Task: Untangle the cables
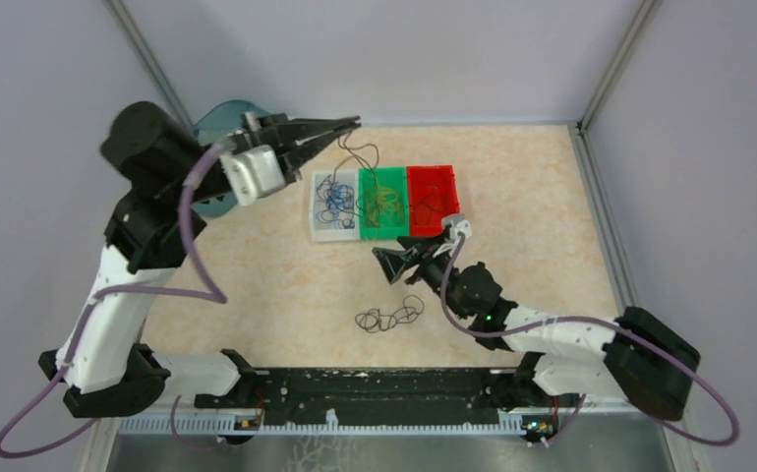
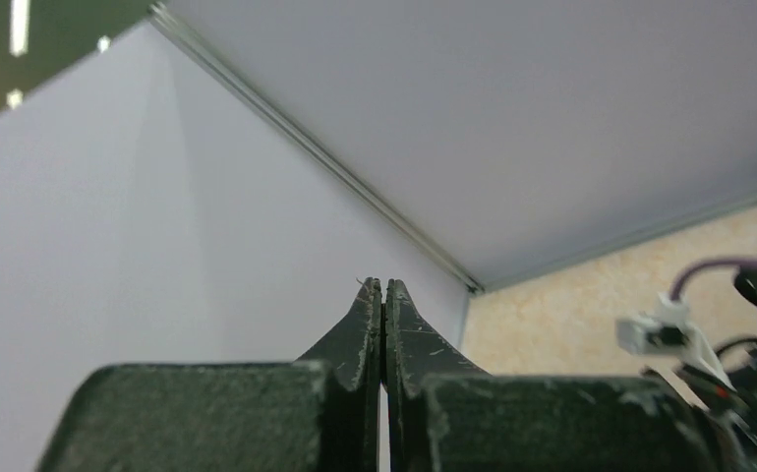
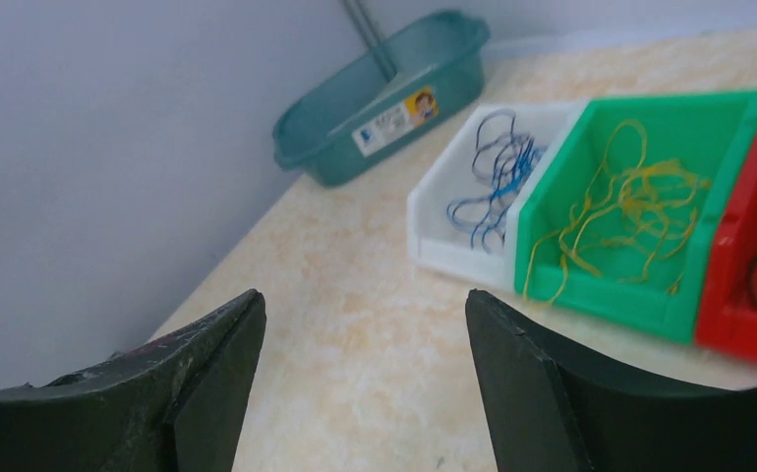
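My left gripper (image 1: 352, 123) is raised over the table's back, its jaws pressed shut. A thin dark cable (image 1: 363, 157) dangles from its tip toward the bins; in the left wrist view only a tiny strand shows at the gripper (image 2: 382, 282) tip. Blue cables (image 1: 333, 197) lie in the white bin (image 1: 323, 232), yellow cables (image 1: 384, 200) in the green bin (image 1: 382, 234), and dark ones in the red bin (image 1: 432, 183). A loose tangle of dark cables (image 1: 389, 318) lies on the table. My right gripper (image 1: 386, 264) hovers just beyond that tangle, open and holding nothing (image 3: 365, 300).
A teal tub (image 1: 219, 116) stands at the back left, partly behind my left arm, also seen as the teal tub (image 3: 384, 93) by the wall. The white bin (image 3: 434, 211), green bin (image 3: 601, 290) and red bin (image 3: 738, 295) sit side by side. Walls enclose the table.
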`<state>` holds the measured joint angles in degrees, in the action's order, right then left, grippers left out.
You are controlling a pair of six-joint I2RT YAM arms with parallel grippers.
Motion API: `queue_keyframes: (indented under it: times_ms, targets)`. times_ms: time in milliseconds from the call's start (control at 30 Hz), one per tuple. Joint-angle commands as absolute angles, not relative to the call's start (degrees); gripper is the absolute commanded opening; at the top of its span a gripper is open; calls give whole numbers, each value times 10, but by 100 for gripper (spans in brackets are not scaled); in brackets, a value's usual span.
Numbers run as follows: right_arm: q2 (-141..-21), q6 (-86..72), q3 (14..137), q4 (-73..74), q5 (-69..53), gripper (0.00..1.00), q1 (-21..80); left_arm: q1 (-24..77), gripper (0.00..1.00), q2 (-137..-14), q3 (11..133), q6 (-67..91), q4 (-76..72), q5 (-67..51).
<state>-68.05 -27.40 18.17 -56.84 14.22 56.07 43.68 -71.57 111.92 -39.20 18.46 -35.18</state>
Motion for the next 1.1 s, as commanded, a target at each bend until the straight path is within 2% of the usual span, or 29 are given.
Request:
queue_keyframes:
  times_ms: [0,333,633,1067]
  targets:
    - [-582,-229,243,-372,203,76,531,438,0,-720,1053,-403,200,-343]
    - [-431,-286,259,-100,441,74,476,451,0,-812,1014,-356,152,-307]
    - [-400,-338,245,26,451,73,411,455,0,-969,1056,-356,106,-240]
    - [-349,-339,214,27,451,74,392,455,0,-1150,1111,-446,72,-168]
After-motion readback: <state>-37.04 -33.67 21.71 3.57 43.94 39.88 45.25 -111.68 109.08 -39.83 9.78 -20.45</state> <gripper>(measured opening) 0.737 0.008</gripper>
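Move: The left hand holds a dark cable high up; the red bin's middle lies about 24 cm ahead, 17 cm right and 58 cm below. Level with the red bin, the green bin is 5 cm right of the hand and the white bin 6 cm left. From the empty right hand, the red bin is some 18 cm ahead, 12 cm right, and a loose cable lies 7 cm back, 1 cm right, 20 cm below. Left hand lowers the cable 30 cm, forward-right towards the red bin; open right hand withdraws 20 cm rightward. ##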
